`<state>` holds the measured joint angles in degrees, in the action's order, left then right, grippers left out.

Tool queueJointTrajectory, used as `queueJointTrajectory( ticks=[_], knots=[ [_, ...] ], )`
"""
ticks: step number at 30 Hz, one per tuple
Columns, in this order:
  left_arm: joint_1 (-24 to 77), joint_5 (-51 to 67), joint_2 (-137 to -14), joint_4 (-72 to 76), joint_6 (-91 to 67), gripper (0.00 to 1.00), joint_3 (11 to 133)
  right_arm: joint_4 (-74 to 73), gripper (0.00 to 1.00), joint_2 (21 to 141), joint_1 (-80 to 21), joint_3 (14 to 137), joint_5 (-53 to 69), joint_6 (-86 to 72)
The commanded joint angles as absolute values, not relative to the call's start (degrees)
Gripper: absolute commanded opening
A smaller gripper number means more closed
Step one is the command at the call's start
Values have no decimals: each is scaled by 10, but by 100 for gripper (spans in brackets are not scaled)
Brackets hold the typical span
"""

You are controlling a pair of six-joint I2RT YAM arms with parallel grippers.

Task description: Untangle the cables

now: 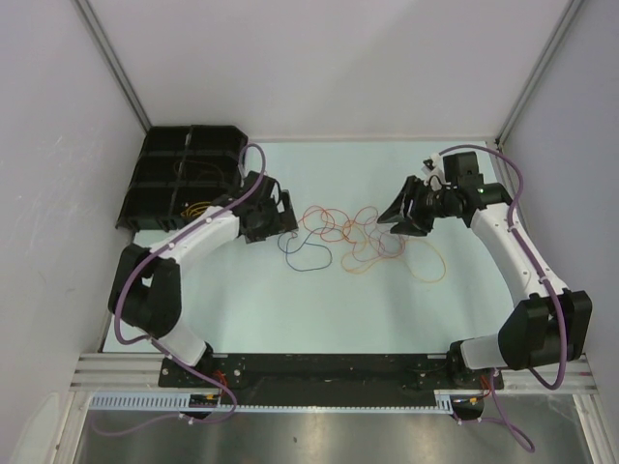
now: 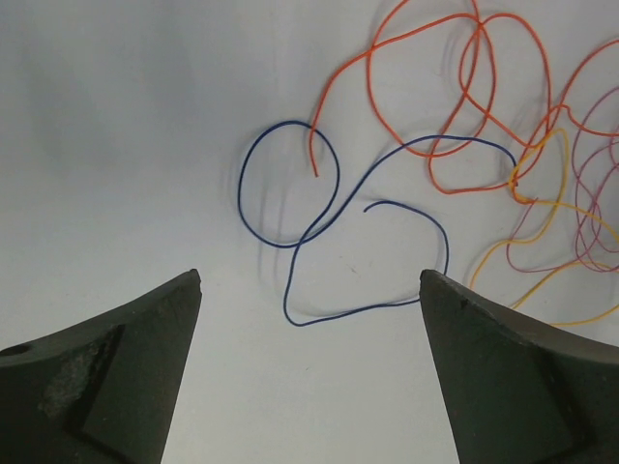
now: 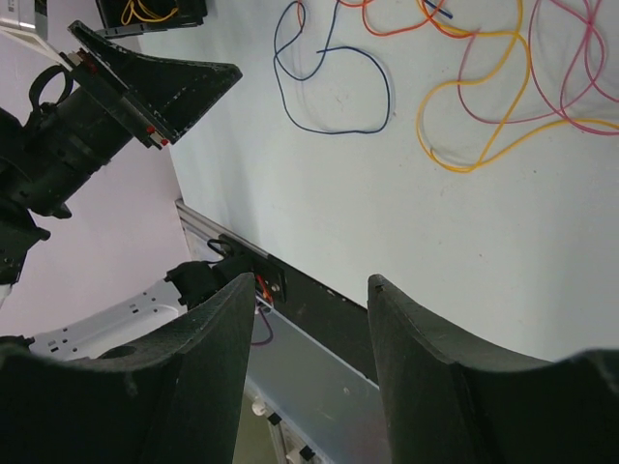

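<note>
The cables lie in a loose tangle on the white table between my two grippers. A blue cable curls at its left edge, with red-orange loops behind it, pinkish-purple loops in the middle and a yellow loop at the right. My left gripper is open and empty, just left of the tangle; its view shows the blue cable ahead between the fingers, the orange, yellow and pink further on. My right gripper is open and empty, raised at the tangle's right edge.
A black compartment bin stands at the back left with some yellow and orange cable in it. White walls enclose the table on three sides. The black base rail runs along the near edge.
</note>
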<state>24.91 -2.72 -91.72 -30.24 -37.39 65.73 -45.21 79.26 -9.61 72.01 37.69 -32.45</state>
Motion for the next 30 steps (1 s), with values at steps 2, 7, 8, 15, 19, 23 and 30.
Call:
queueJointTrajectory(
  ticks=[2, 7, 8, 15, 19, 23, 30],
  knots=[
    [261, -23, -929, -238, -359, 98, 653, -473, 55, 771, -90, 737, 370, -312],
    [265, -40, -962, -259, -344, 95, 675, -479, 55, 763, -79, 737, 366, -311],
    [265, -41, -967, -259, -341, 94, 675, -480, 55, 764, -75, 737, 365, -312],
    [267, -42, -1013, -277, -327, 90, 704, -481, 55, 764, -67, 737, 359, -316],
    [267, -47, -1043, -284, -316, 87, 721, -481, 55, 764, -62, 737, 357, -316],
    [266, -49, -1063, -289, -309, 81, 729, -481, 55, 764, -54, 737, 354, -317],
    [266, -55, -1080, -299, -301, 72, 731, -484, 55, 767, -37, 737, 357, -313]
  ],
)
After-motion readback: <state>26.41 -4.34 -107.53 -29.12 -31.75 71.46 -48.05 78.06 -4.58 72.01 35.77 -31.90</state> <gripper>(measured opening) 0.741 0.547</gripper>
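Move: The blue cable's small loop lies about 3 cm ahead of the left hand, some 3 cm to its right and 9 cm below. Within the loop, about 1 cm to the right of its middle, is the red cable's loose end. The red tangle sits roughly 7 cm ahead and 12 cm to the right of the left hand. From the right hand, the blue loop is about 7 cm ahead, 22 cm left and 22 cm below. Downward, after a brief small sidestep to the right, the left hand sinks about 7 cm towards the blue cable's small loop, easing forward slightly as its wrist tips some 10 degrees steeper. Its empty fingers narrow by about a quarter but stay open astride the loop. The right hand, its opening unchanged, drifts level about 3 cm to its right, away from the loop. ##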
